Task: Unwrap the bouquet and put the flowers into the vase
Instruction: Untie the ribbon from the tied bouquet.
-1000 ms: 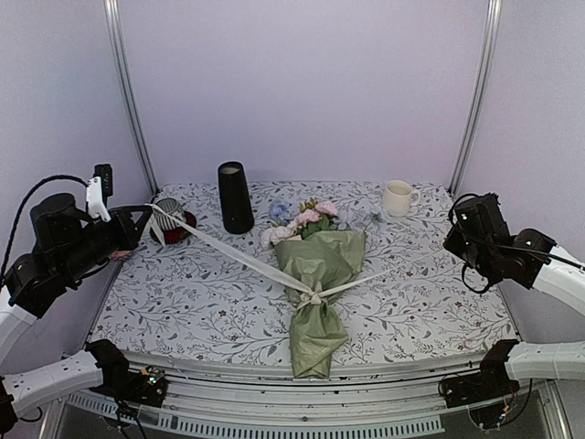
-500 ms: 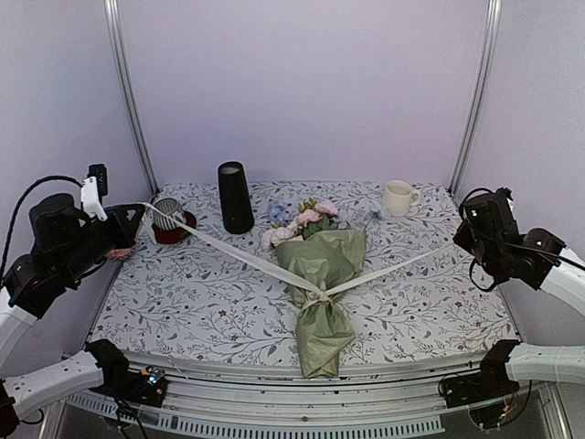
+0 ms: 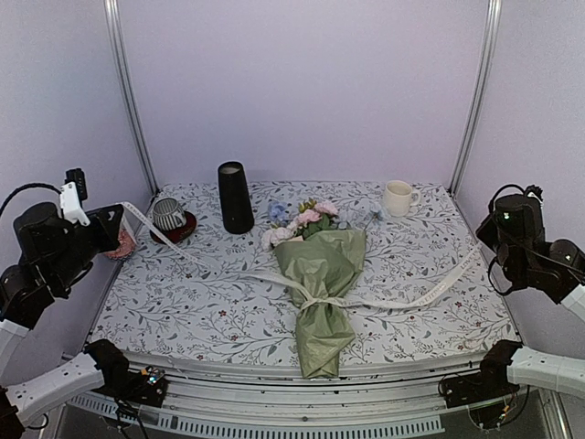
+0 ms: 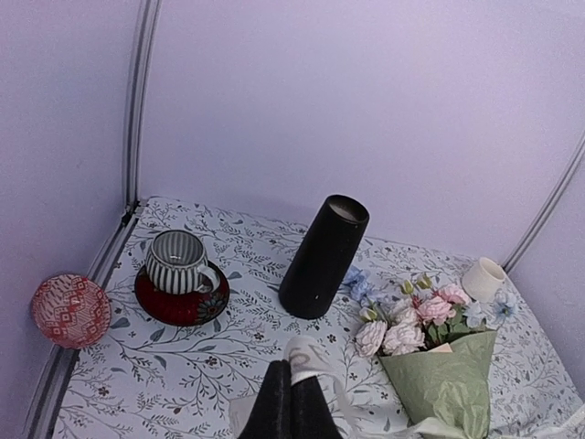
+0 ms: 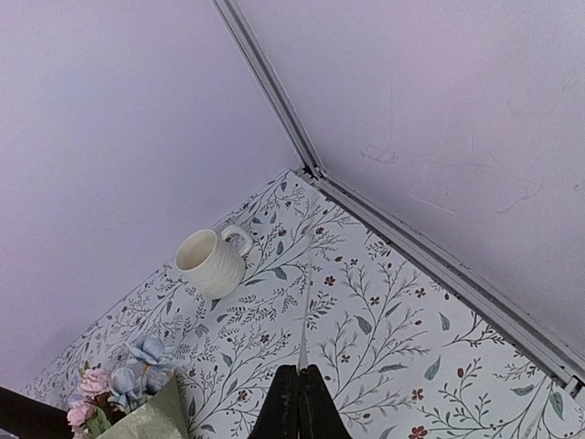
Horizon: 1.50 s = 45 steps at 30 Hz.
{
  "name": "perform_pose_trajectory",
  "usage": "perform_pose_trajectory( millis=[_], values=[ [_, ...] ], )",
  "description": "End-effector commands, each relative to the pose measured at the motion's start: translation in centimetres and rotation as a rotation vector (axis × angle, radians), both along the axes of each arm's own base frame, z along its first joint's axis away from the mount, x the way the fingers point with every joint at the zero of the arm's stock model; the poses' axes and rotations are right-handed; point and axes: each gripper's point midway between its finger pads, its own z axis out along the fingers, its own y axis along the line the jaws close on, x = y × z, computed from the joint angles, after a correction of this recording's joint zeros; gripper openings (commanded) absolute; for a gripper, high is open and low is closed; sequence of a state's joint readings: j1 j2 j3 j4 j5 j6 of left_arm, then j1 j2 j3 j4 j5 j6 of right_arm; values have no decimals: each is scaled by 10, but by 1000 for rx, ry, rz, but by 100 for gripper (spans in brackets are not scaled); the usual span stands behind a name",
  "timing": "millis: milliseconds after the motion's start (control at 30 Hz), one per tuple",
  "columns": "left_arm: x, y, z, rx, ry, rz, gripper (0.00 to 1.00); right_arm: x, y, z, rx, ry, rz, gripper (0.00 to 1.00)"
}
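The bouquet (image 3: 316, 274) lies mid-table in sage-green paper, with the flowers (image 3: 302, 219) pointing to the back. The cream ribbon (image 3: 228, 271) still crosses its waist, and both long ends trail slack over the cloth. My left gripper (image 3: 121, 219), raised at the far left, is shut on one ribbon end (image 4: 313, 355). My right gripper (image 3: 483, 245), at the far right, is shut on the other end (image 5: 304, 320), seen edge-on. The black vase (image 3: 235, 197) stands upright behind and left of the bouquet, and shows in the left wrist view as the vase (image 4: 324, 258) beside the flowers (image 4: 411, 315).
A striped grey cup (image 3: 168, 214) on a red saucer sits left of the vase. A red patterned bowl (image 4: 70, 309) lies at the left edge. A cream mug (image 3: 397, 198) stands at the back right. Metal frame posts and lilac walls close in the sides.
Both arms have drawn outward and back, away from the bouquet. The ribbon's knot has pulled loose, and its strands have gone from taut lines to long slack ones on the cloth.
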<state>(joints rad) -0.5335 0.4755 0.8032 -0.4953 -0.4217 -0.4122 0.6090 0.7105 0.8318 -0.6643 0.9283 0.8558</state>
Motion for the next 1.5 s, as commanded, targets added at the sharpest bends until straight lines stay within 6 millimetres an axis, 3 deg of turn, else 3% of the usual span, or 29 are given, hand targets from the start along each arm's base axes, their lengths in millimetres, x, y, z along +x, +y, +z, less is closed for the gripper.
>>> perform_pose_trajectory(
  millis=[0, 267, 367, 500, 600, 733, 833, 900, 967, 1067, 1133, 1233, 1300, 1367, 1400, 1467],
  values=[
    [-5, 14, 11, 7, -42, 53, 0, -5, -10, 20, 0, -61, -34, 2],
    [-9, 26, 8, 1, -55, 110, 0, -6, -10, 9, 6, -49, -33, 2],
    [-3, 19, -9, -1, -20, 93, 0, -3, -5, -3, 11, -27, -23, 3],
    [11, 3, -45, -5, 66, 52, 0, 10, 9, -37, -2, 35, 14, 4],
    [17, -6, -55, -28, 109, 32, 0, 18, 18, -76, -37, 142, 31, 3],
    [24, -19, -71, -82, 151, -8, 0, 26, 17, -102, -55, 257, -6, 2],
    [28, -15, -85, -95, 182, 22, 0, 32, 8, -99, -53, 277, -51, 2],
    [31, -2, -88, -75, 187, 84, 0, 38, -5, -88, -49, 265, -78, 2],
    [32, 18, -85, -59, 187, 175, 0, 45, -17, -73, -45, 243, -72, 2],
    [33, 40, -63, -59, 140, 264, 0, 56, -32, -50, -17, 180, -58, 2],
    [35, 48, -57, -59, 126, 302, 1, 62, -35, -47, -12, 187, -40, 3],
    [42, 48, -70, -99, 138, 306, 8, 71, -31, -64, 7, 251, -14, 5],
    [48, 47, -92, -150, 183, 299, 29, 71, -36, -85, 24, 326, -35, 11],
    [49, 59, -118, -205, 255, 355, 38, 66, -49, -106, 61, 398, -94, 15],
    [45, 69, -130, -225, 289, 413, 39, 63, -56, -114, 87, 423, -126, 24],
    [36, 91, -142, -247, 332, 527, 56, 62, -61, -122, 120, 440, -136, 52]
  ],
)
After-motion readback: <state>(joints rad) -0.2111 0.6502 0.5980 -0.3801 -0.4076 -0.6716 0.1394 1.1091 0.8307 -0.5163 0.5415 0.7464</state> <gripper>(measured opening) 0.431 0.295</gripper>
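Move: The ribbon's loop round the wrapped bouquet's waist lies about 34 cm right, 4 cm ahead and 28 cm below the left hand, which still holds one tail. The cup on its saucer is roughly 32 cm ahead and 3 cm left of that hand; the black vase 35 cm ahead, 14 cm right. From the right hand, holding the other tail, the loop is some 28 cm left, 4 cm ahead, 23 cm down; the white mug 40 cm ahead, 4 cm left. The ribbon's two tails are lowered towards the table on either side of the bouquet: after a slight rise both hands sink about 10 cm, swing outward and ease forward. The left turns some 20 degrees counter-clockwise; the right tips down, bobbing up before sinking again. Both open their fingers late, the right letting its tail go. ##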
